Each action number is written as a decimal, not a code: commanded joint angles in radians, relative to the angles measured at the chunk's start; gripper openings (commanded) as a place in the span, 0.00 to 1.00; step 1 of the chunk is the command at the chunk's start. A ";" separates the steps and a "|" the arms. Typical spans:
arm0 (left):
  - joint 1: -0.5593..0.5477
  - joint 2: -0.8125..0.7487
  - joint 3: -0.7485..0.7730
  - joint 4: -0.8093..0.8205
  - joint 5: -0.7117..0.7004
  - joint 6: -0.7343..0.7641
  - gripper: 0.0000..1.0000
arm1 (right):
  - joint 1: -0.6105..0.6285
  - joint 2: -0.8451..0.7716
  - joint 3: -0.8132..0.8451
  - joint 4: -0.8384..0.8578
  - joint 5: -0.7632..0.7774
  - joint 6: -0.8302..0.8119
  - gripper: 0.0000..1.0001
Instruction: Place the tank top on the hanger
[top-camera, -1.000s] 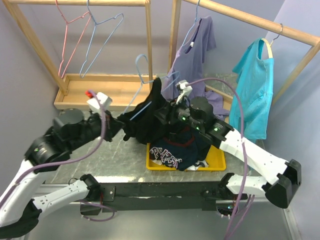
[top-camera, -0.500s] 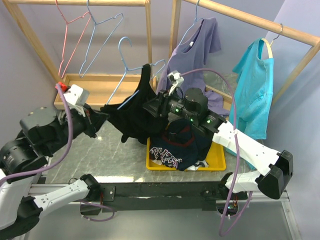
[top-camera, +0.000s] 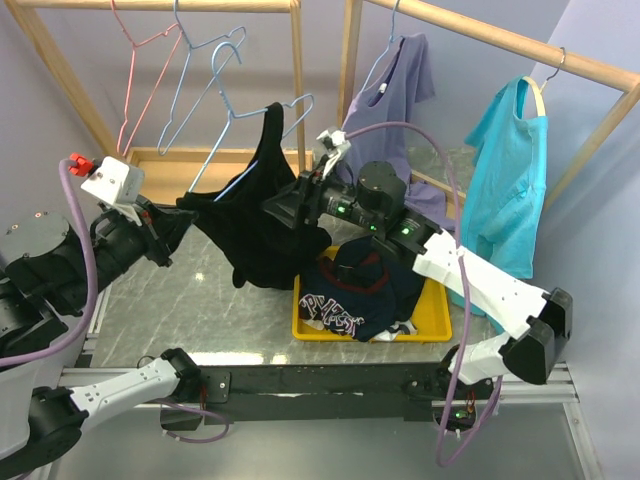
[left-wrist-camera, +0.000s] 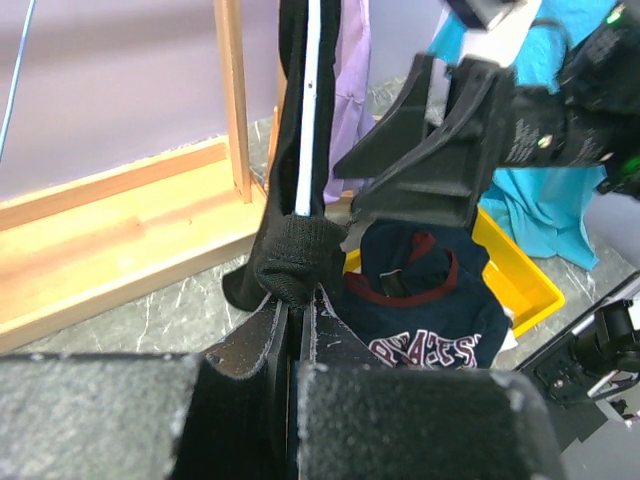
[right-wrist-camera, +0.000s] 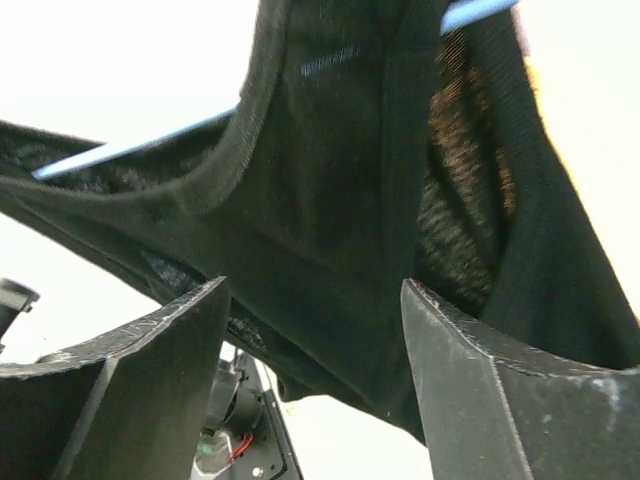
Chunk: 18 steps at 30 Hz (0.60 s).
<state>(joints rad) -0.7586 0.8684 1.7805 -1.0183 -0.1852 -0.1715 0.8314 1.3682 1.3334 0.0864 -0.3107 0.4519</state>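
Note:
The black tank top (top-camera: 255, 225) hangs in the air, draped over the pale blue wire hanger (top-camera: 298, 101), whose hook points up toward the left rack. My left gripper (top-camera: 180, 225) is shut on the hanger's lower left corner together with a bunch of the top's fabric. In the left wrist view the jaws (left-wrist-camera: 295, 300) pinch the black fabric (left-wrist-camera: 300, 255), and the wire (left-wrist-camera: 312, 100) runs up from it. My right gripper (top-camera: 285, 205) is open just right of the top. Its fingers (right-wrist-camera: 170, 350) flank the fabric (right-wrist-camera: 330, 200) without pinching it.
A yellow tray (top-camera: 435, 325) holds a dark garment with purple-white print (top-camera: 350, 300). A lilac shirt (top-camera: 385, 100) and a teal shirt (top-camera: 510, 180) hang on the right rack. A pink hanger (top-camera: 135, 80) and a blue one (top-camera: 190, 80) hang on the left rack (top-camera: 160, 5).
The left arm has drawn back to the left, carrying hanger and top left and up. The right gripper has followed leftward and its jaws have widened.

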 joint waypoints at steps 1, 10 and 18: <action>0.004 -0.005 0.036 0.067 -0.026 0.020 0.01 | 0.020 0.049 0.007 0.081 -0.096 0.005 0.79; 0.004 -0.014 0.056 0.080 -0.052 0.024 0.01 | 0.058 0.132 0.048 0.136 -0.102 0.034 0.63; 0.004 -0.039 0.077 0.072 -0.103 0.026 0.01 | 0.094 0.019 0.167 -0.108 0.192 -0.067 0.00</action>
<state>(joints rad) -0.7586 0.8520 1.8050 -1.0149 -0.2424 -0.1684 0.9104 1.5040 1.4117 0.0578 -0.2974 0.4473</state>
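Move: The tank top's dark cloth hangs right before the open right fingers, its middle about 4 cm left of them, level in reach and some 5 cm lower. The blue hanger's middle is roughly 7 cm ahead, 5 cm left and 7 cm above that hand; the yellow bin lies about 20 cm right, 2 cm back and 36 cm below. From the left hand, still gripping cloth and hanger corner, the tank top is about 6 cm ahead, 12 right and 12 lower. The tank top's hanging cloth is met by the right hand, which travels about 5 cm left and nearly as far down into it with fingers wide, then shuts them fully to pinch a fold and starts back up by a centimetre or so. Meanwhile the left hand keeps its hold on cloth and hanger, drifting barely 2 cm left and up. ##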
